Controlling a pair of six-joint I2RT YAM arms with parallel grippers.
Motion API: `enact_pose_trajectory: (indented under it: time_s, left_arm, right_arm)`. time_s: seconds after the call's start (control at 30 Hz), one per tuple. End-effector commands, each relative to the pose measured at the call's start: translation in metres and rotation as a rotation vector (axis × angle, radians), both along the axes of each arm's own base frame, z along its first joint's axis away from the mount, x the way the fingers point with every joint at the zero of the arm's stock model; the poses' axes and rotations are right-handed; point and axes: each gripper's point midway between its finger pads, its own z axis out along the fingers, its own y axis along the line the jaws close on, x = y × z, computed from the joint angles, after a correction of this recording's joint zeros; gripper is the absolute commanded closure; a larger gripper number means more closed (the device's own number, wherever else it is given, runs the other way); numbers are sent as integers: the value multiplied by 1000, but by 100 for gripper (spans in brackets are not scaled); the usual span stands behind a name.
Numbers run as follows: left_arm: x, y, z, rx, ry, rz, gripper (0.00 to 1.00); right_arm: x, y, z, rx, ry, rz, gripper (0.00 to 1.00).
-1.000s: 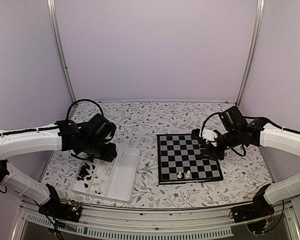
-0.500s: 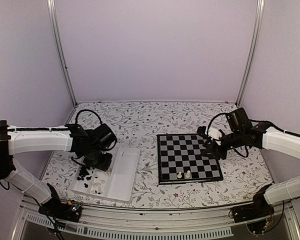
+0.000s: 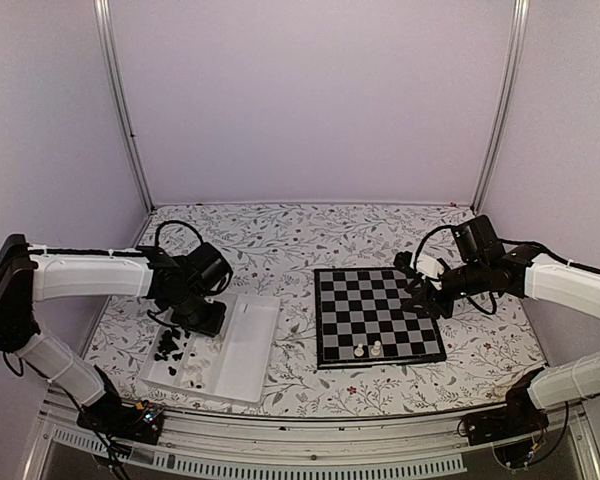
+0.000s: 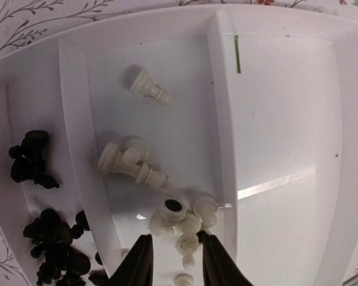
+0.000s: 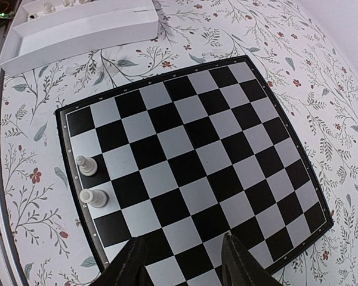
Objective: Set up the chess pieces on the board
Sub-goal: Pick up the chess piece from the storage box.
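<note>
The board (image 3: pixel 378 300) lies right of centre, and two cream chess pieces (image 3: pixel 369 349) stand side by side in its near row. The right wrist view shows the same two pieces (image 5: pixel 89 180) at the board's (image 5: pixel 191 155) left edge. My right gripper (image 5: pixel 184 239) hovers open over the board's right side (image 3: pixel 420 298) with nothing between its fingers. My left gripper (image 4: pixel 174 238) is down in the white tray (image 4: pixel 286 119), open. Its fingers straddle a cluster of cream pieces (image 4: pixel 188 223), and the right finger is close against one. Black pieces (image 4: pixel 53 232) fill the neighbouring compartment.
The white tray (image 3: pixel 250 345) sits left of the board on the floral tablecloth, with black pieces (image 3: pixel 170 345) and cream pieces (image 3: pixel 195 372) at its near-left end. Its wide right compartment holds nothing. Metal posts and lilac walls close in the back and sides.
My left gripper has dropped into the tray over the cream pieces, and its jaws have narrowed. My right gripper pulled back to the board's right side, then held still.
</note>
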Motion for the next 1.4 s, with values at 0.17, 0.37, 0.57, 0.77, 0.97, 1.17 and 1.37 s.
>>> enact_pose_trajectory:
  time_s: [0.17,0.37,0.57,0.77,0.97,1.17,1.37]
  left_arm:
    - [0,-1,-16,-8,49,-25,73]
    - [-6,1,-24,-3,79,-26,75]
    - [-7,1,-25,-3,85,-30,83]
    - [1,6,7,31,39,-31,89]
    - [9,2,68,9,-59,-75,89]
    - [-9,-77,100,-180,-117,-312,90]
    - [-39,-159,91,-236,-71,-533,90]
  right_arm:
    - [-1,0,-3,16,14,-2,55]
    - [-1,1,-4,14,17,0,55]
    - [-1,1,-4,13,16,1,55]
    - [-1,0,-4,10,14,-1,55]
    - [0,0,-4,10,11,-1,55]
    - [3,-2,-7,-5,5,-14,55]
    - [7,-6,-10,-26,-8,-32,56]
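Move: The white piece the left hand goes for lies nearly under its fingertips, about 1 cm back and 2 cm lower, in the box's middle compartment. From that hand, an upturned white piece with a black base is 3 cm straight ahead, and a fallen pair is 6 cm ahead and 2 cm left. The black heap is level with the hand, 9 cm left. From the right hand the target is some 46 cm left, 2 cm back and 10 cm below. The left fingertips pinch a white piece out of the pile, sinking about 2 cm with a slight draw back as they close on it. They then lift it roughly 12 cm and swing right by some 11 cm, easing back near the end, over the divider towards the chessboard. The hand turns about 20 degrees clockwise and keeps its grip. ##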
